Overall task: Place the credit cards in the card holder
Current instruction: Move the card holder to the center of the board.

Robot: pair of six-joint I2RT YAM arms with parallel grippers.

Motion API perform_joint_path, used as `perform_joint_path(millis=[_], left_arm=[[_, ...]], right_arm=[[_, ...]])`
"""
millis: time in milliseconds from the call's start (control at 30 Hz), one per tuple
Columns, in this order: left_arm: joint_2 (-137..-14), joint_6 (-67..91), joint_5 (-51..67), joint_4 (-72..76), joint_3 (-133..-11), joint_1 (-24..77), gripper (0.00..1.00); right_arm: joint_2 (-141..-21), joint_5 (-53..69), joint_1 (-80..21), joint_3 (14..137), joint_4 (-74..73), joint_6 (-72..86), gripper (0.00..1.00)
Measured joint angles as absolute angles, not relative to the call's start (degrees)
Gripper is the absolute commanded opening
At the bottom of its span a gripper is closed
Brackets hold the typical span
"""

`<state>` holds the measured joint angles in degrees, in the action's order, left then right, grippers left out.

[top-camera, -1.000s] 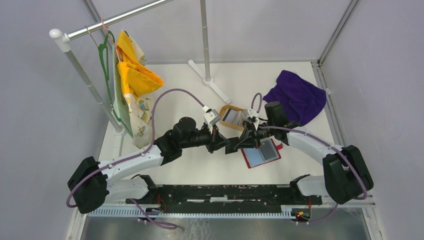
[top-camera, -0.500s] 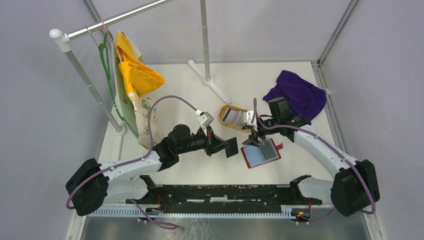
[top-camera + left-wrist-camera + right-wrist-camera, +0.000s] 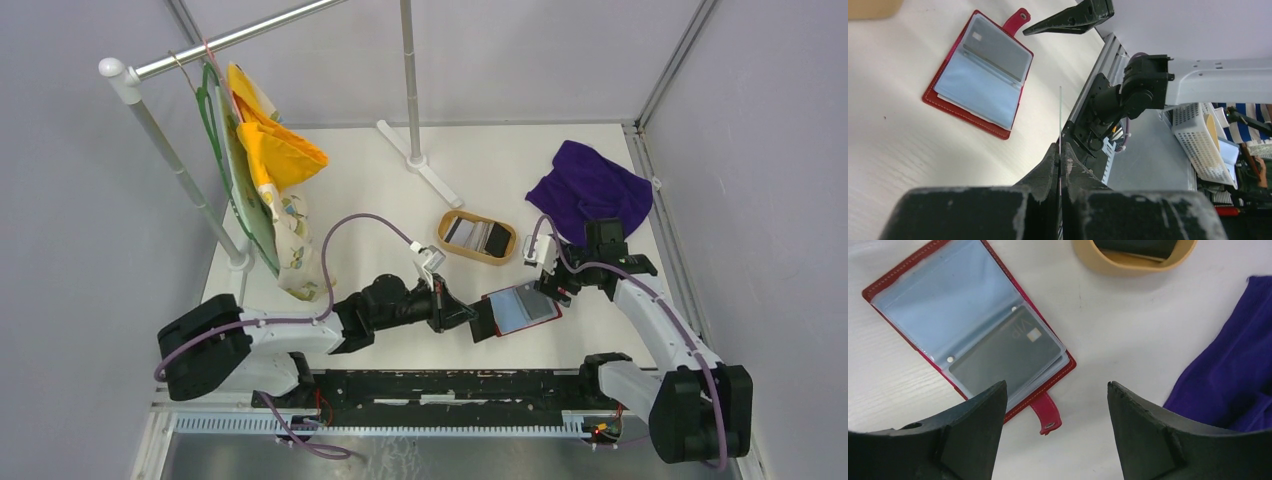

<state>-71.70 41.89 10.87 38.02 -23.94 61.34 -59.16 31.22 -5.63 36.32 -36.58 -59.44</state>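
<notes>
The red card holder [image 3: 522, 310] lies open on the table, its clear pockets up, with a grey card [image 3: 1005, 352] in one pocket. My left gripper [image 3: 466, 318] sits just left of it, shut on a dark credit card [image 3: 483, 326]. That card shows edge-on as a thin line [image 3: 1060, 117] in the left wrist view. My right gripper [image 3: 1055, 386] hangs open and empty above the holder's snap tab [image 3: 1046, 416]. More credit cards [image 3: 478, 235] lie in the tan tray [image 3: 497, 258].
A purple cloth [image 3: 590, 195] lies at the back right, close to my right arm. A clothes rack [image 3: 265, 150] with hanging fabrics stands at the left, and a pole with a white foot [image 3: 412, 150] at the back centre.
My left gripper closed on the dark card and carried it toward the near edge, left of the holder. My right gripper opened, let go and drew back to the right.
</notes>
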Motion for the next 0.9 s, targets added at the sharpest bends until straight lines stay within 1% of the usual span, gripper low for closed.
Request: perform_joint_path(millis=[133, 300, 400, 667, 900], left_arm=[[-77.36, 44.51, 7.73, 42.7, -24.05, 63.11, 0.02], [-83.94, 47.51, 7.07, 49.43, -24.03, 63.2, 0.02], [-85.52, 48.14, 7.09, 51.4, -24.03, 63.2, 0.02], [-86.26, 48.23, 7.6, 54.54, -24.03, 62.5, 0.02], [-93.73, 51.72, 10.63, 60.4, -24.18, 59.96, 0.02]], right_arm=[[-62.76, 30.0, -3.33, 36.32, -36.47, -57.95, 0.78], [-68.99, 29.91, -2.87, 36.34, -36.95, -57.25, 0.77], [-71.66, 30.15, -2.87, 36.4, -37.82, -57.17, 0.77], [-72.12, 31.09, -2.09, 36.53, -38.5, -56.84, 0.77], [-73.28, 32.93, 1.48, 37.08, -40.12, -57.3, 0.75]])
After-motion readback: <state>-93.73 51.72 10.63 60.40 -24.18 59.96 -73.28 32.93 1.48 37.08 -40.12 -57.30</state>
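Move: The open card holder lies about 6 cm to the right hand's left, 4 cm back and 7 cm below, its red strap almost under that hand, some 2 cm right and 1 back. From the left hand, which already holds the black card, the holder is about 14 cm right, 1 back and 14 below. The tan card tray stands roughly 16 cm left and 13 ahead of the right hand; the purple cloth 11 right and 24 ahead. Onto the card holder's strap end the wide-open right hand comes down about 5 cm, easing slightly back and to its right, its fingers tipping nearly 20 degrees steeper until they straddle the strap. The left hand, keeping its pinch on the black card, sinks about 5 cm in two stages with a small rise between, drifting right and forward towards the holder's left end. ##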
